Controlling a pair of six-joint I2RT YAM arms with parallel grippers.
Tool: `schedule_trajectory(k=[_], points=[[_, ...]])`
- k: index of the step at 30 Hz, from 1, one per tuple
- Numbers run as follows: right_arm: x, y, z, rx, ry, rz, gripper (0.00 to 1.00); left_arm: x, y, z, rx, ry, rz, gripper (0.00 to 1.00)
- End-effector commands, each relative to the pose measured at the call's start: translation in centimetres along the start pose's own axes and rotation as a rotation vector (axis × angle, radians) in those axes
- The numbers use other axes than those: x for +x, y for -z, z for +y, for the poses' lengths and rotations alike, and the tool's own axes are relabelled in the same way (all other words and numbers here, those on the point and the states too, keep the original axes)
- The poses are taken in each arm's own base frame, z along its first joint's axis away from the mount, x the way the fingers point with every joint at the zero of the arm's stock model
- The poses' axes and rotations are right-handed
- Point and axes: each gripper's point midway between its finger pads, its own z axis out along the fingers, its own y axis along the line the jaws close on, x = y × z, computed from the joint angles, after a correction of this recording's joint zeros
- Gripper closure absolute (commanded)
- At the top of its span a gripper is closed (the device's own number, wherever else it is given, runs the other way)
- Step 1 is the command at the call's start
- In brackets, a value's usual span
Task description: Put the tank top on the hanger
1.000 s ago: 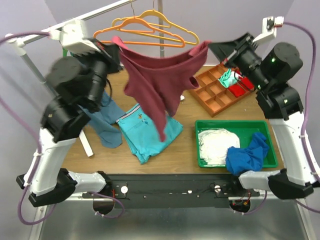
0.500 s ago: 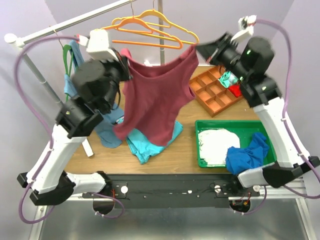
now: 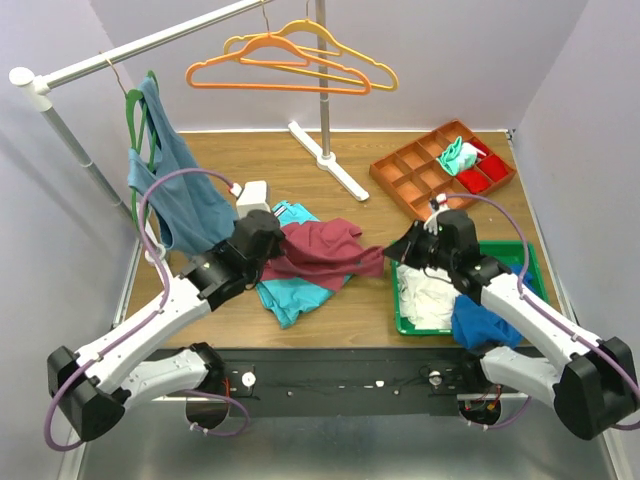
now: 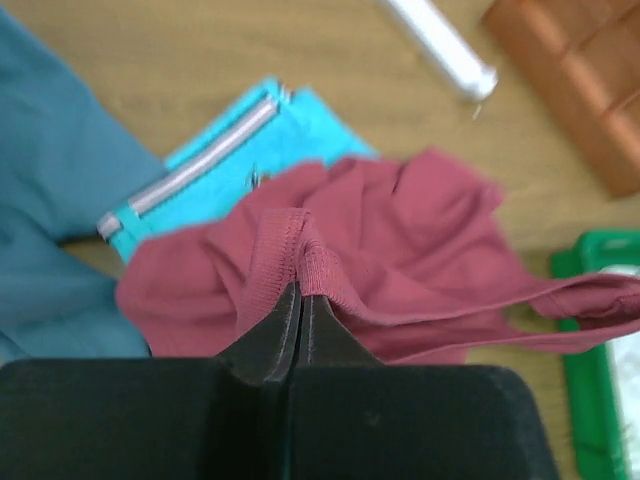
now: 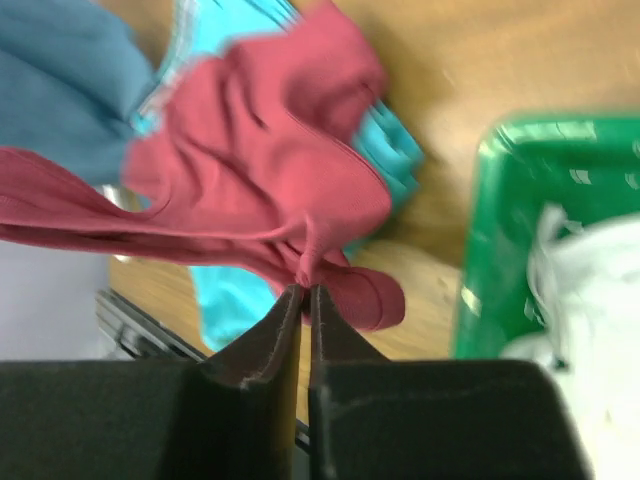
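The maroon tank top [image 3: 322,250] lies crumpled on the table, partly over a turquoise garment, stretched between both grippers. My left gripper [image 3: 268,262] is low at its left end and shut on a hemmed edge [image 4: 300,290]. My right gripper [image 3: 392,252] is at its right end, by the green tray. Its jaws [image 5: 305,288] stand a hair apart, with a bunched strap of the tank top [image 5: 260,160] pinched at the tips. The orange hanger [image 3: 300,87] hangs bare from the rail at the back, well above both grippers.
A yellow hanger [image 3: 335,42] hangs beside the orange one. A blue-grey tank top [image 3: 175,190] hangs on a green hanger at the left. The turquoise garment [image 3: 295,298] lies under the maroon cloth. The green tray [image 3: 541,272] holds white and blue cloths. A brown compartment box [image 3: 425,175] stands back right, and the rack's foot [image 3: 325,160] is at the back centre.
Both arms have dropped from up near the hangers down to a short way above the table. The tank top came down with them and now lies crumpled instead of hanging spread.
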Motion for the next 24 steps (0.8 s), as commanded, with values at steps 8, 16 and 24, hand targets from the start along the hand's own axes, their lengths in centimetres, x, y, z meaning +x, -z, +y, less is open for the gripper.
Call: schedule_trajectory(k=[8,16,24], points=[[-2.8,2.8,3.2,-0.049,0.107,-0.073,0.39,2.3,0.6,-0.7,0.077,0.118,0.043,0.42],[-13.0,3.7,11.9,-0.152,0.387,-0.252,0.39,0.1,1.7,-1.5,0.110,0.109,0.025,0.34],[-22.4,-2.8,16.7,-0.115,0.620,-0.305,0.41,0.0,2.9,-2.3,0.183,0.093,0.047,0.34]])
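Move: Lying mostly on the turquoise shorts, the maroon tank top has its middle about 9 cm right, 4 ahead and 12 below the left hand, which pinches its left end; for the right hand, pinching the other end, that middle is roughly 14 cm left, 3 ahead and 8 below. The shorts' middle is about 10 ahead-free centimetres lower-left of nothing else to avoid, some 5 cm left of the tank top's. The green basket lies about 19 cm right and 4 back of the right hand; the orange hanger hangs some 22 cm ahead, 22 left and 30 above it. Lowering the tank top's two ends onto the pile, both hands open and let go, the left sinking about 6 cm, the right only 3 to 4, each drawing slightly back. The left rises again by about as much and waits open over the cloth; the right climbs some 25 cm, then also swings forward, its fingertips tipping up about 30 degrees, towards the orange hanger. ##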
